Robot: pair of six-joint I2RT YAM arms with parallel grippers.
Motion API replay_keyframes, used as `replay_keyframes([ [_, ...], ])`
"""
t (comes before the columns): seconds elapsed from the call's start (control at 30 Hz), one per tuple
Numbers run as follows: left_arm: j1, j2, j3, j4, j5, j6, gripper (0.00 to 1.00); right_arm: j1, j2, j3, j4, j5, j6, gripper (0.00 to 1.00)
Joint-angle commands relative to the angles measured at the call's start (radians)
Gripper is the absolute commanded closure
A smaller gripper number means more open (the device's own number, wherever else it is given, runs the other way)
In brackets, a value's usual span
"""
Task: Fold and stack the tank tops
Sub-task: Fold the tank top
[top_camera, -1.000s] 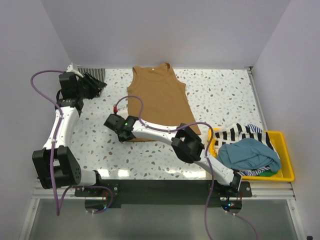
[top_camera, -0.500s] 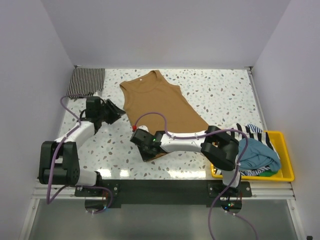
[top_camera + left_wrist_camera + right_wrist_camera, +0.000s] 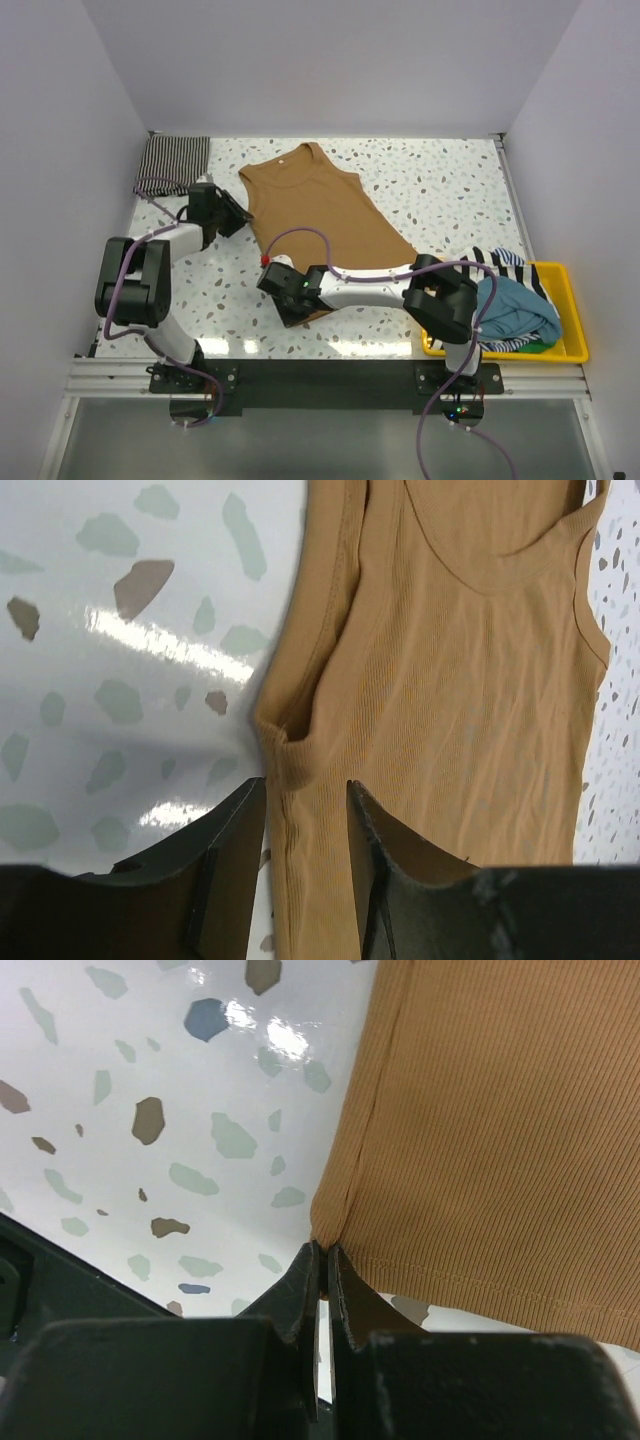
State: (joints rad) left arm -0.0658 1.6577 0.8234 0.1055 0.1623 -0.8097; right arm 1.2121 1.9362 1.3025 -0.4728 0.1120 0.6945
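The plain tan-brown tank top (image 3: 320,210) lies flat and skewed on the speckled table, neck toward the back. In the left wrist view my left gripper (image 3: 305,785) stands open, astride the top's (image 3: 470,680) side seam just below the armhole, with cloth between the fingers. From above, that gripper (image 3: 232,213) is at the top's left edge. My right gripper (image 3: 324,1248) is shut on the hem corner of the tan top (image 3: 500,1110). From above it (image 3: 292,300) is near the table's front. A folded thin-striped tank top (image 3: 172,163) lies at the back left.
A yellow bin (image 3: 565,350) at the right front holds a teal top (image 3: 500,305) and a broad-striped top (image 3: 495,265). Walls close the table on the left, back and right. The right arm's links lie across the tan top's lower edge.
The left arm came from the back-left corner down to the tan top's left edge. The right gripper shut on the hem corner and dragged it toward the front, skewing the top.
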Motion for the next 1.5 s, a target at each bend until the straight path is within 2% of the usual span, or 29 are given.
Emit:
replay_keyframes([
  [0.0, 0.000, 0.062, 0.057, 0.108, -0.007, 0.037, 0.57, 0.013, -0.011, 0.058, -0.038, 0.008, -0.016, 1.00],
  [0.3, -0.002, 0.148, 0.079, 0.099, -0.012, 0.037, 0.65, 0.015, 0.001, 0.101, -0.056, 0.015, -0.021, 1.00],
  [0.37, 0.000, 0.152, 0.088, 0.088, -0.029, 0.040, 0.74, 0.014, 0.013, 0.113, -0.066, 0.011, -0.023, 1.00],
  [0.4, 0.000, 0.151, 0.091, 0.065, -0.058, 0.041, 0.83, 0.017, 0.018, 0.130, -0.069, 0.002, -0.024, 1.00],
  [0.5, 0.001, 0.131, 0.106, 0.004, -0.115, 0.037, 0.93, 0.032, 0.044, 0.179, -0.076, -0.008, -0.029, 1.00],
  [0.67, 0.021, 0.083, 0.163, -0.104, -0.274, 0.030, 1.00, 0.061, 0.102, 0.271, -0.089, -0.069, -0.032, 1.00],
  [0.7, 0.035, 0.079, 0.172, -0.171, -0.302, 0.029, 1.00, 0.064, 0.112, 0.294, -0.075, -0.087, -0.029, 1.00],
  [0.8, 0.060, 0.054, 0.206, -0.233, -0.331, 0.037, 1.00, 0.069, 0.135, 0.340, -0.061, -0.143, -0.029, 1.00],
  [1.03, 0.063, 0.030, 0.299, -0.305, -0.372, 0.078, 1.00, 0.066, 0.101, 0.379, -0.055, -0.186, -0.042, 1.00],
  [1.27, 0.038, 0.088, 0.378, -0.351, -0.348, 0.096, 1.00, 0.035, 0.057, 0.325, -0.047, -0.183, -0.049, 1.00],
  [1.47, -0.005, 0.116, 0.416, -0.360, -0.353, 0.095, 1.00, -0.012, -0.020, 0.195, -0.007, -0.172, -0.032, 1.00],
])
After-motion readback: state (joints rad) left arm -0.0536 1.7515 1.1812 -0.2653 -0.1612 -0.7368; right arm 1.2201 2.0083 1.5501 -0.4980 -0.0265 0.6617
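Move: The brown tank top's side, just under its left armhole, lies about 2 cm ahead of the open left fingers and 3 cm below them. From that hand the left shoulder strap is some 13 cm ahead and 1 cm left, the striped stack about 14 cm ahead and 19 cm left. The right hand already holds the near left hem corner; its goal, bare table, is roughly 7 cm left, level fore and aft; the armhole side lies 28 cm ahead and 9 cm left. The tank top's side under the armhole is pinched as the left fingers ease forward, sink about 3 cm and shut; that hand then lifts, swings left about 8 cm, slackens back a little and edges forward, rolling its left side up. Meanwhile the right hand, keeping the hem corner, rises about 5 cm and carries it left some 9 cm, then returns 2 to 3 cm. ##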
